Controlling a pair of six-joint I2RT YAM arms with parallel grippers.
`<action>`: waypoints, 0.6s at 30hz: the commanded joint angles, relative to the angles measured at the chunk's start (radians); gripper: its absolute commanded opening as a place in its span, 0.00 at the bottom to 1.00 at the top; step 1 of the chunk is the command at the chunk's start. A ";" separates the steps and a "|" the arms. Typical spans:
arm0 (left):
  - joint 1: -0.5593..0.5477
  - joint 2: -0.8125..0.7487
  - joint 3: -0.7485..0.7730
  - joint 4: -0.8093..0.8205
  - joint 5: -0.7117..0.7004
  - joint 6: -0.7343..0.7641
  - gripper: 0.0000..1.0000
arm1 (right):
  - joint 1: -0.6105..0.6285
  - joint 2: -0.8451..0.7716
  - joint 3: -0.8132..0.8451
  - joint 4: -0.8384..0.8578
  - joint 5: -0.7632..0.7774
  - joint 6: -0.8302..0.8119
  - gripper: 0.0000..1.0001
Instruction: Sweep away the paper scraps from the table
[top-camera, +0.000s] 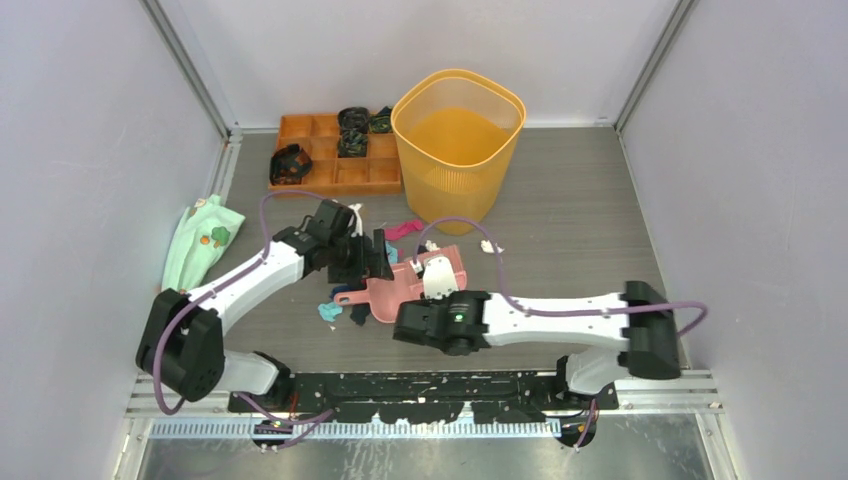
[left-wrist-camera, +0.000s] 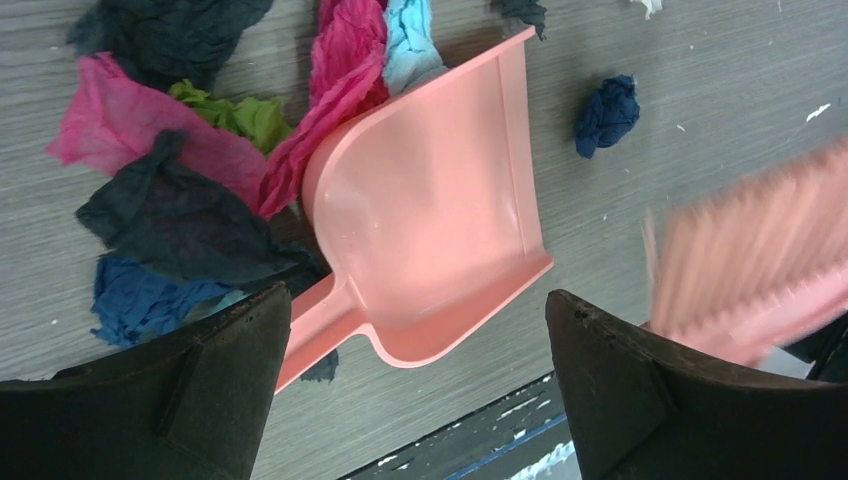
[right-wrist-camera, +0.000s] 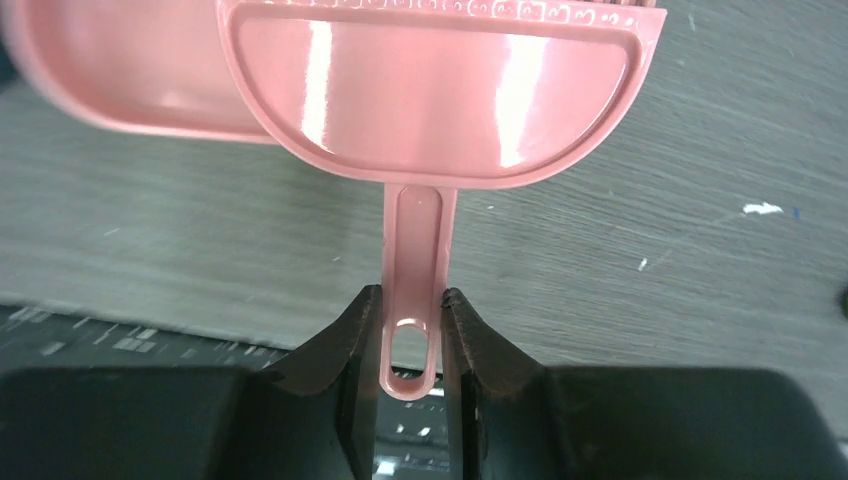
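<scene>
Paper scraps (left-wrist-camera: 170, 180) in magenta, black, green, blue and teal lie heaped against the left side of a pink dustpan (left-wrist-camera: 430, 200) on the table (top-camera: 580, 220). One dark blue scrap (left-wrist-camera: 607, 113) lies apart to the right of the pan. My left gripper (left-wrist-camera: 415, 390) hangs open over the pan's handle end, holding nothing. My right gripper (right-wrist-camera: 410, 330) is shut on the thin handle of a pink brush (right-wrist-camera: 430, 90), whose blurred bristles (left-wrist-camera: 760, 260) show beside the pan. From above, the dustpan (top-camera: 395, 292) lies between the two grippers, left (top-camera: 370, 258) and right (top-camera: 430, 300).
An orange bin (top-camera: 460, 150) stands at the back centre. An orange compartmented tray (top-camera: 320, 150) with black-and-green bands sits to its left. A mint-green cloth (top-camera: 200, 240) lies by the left wall. A small white scrap (top-camera: 492, 247) lies near the bin. A metal rail (top-camera: 420, 385) edges the near side.
</scene>
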 joint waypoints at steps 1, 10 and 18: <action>-0.014 0.040 0.061 0.023 0.091 0.026 1.00 | 0.012 -0.172 0.006 0.105 -0.074 -0.189 0.01; -0.050 0.030 0.069 0.052 0.188 0.001 1.00 | 0.012 -0.160 0.102 0.040 -0.085 -0.295 0.01; -0.050 -0.067 0.041 -0.020 0.135 -0.003 1.00 | 0.006 -0.224 0.107 -0.064 0.101 -0.178 0.01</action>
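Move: The right hand, gripping the brush by its handle, has the dark blue scrap about 7 cm ahead, 5 cm to its left and 9 cm below; a white scrap lies 5 cm farther out than that one, and the dustpan's tray is centred 4 cm ahead and 12 cm left of the hand. For the empty left hand, the dustpan's tray is about 4 cm back, 3 cm right and 8 cm below, with the dark blue scrap 3 cm back and 12 cm right. Upward by about 6 cm, the right hand lifts the brush, already clear of the table, higher beside the dustpan's mouth; it drifts 2 cm left and then most of the way back, turning some 10 degrees counter-clockwise. The left hand, fingers wide open, slides some 3 cm right over the dustpan and slightly back, then rises about 2 cm. ##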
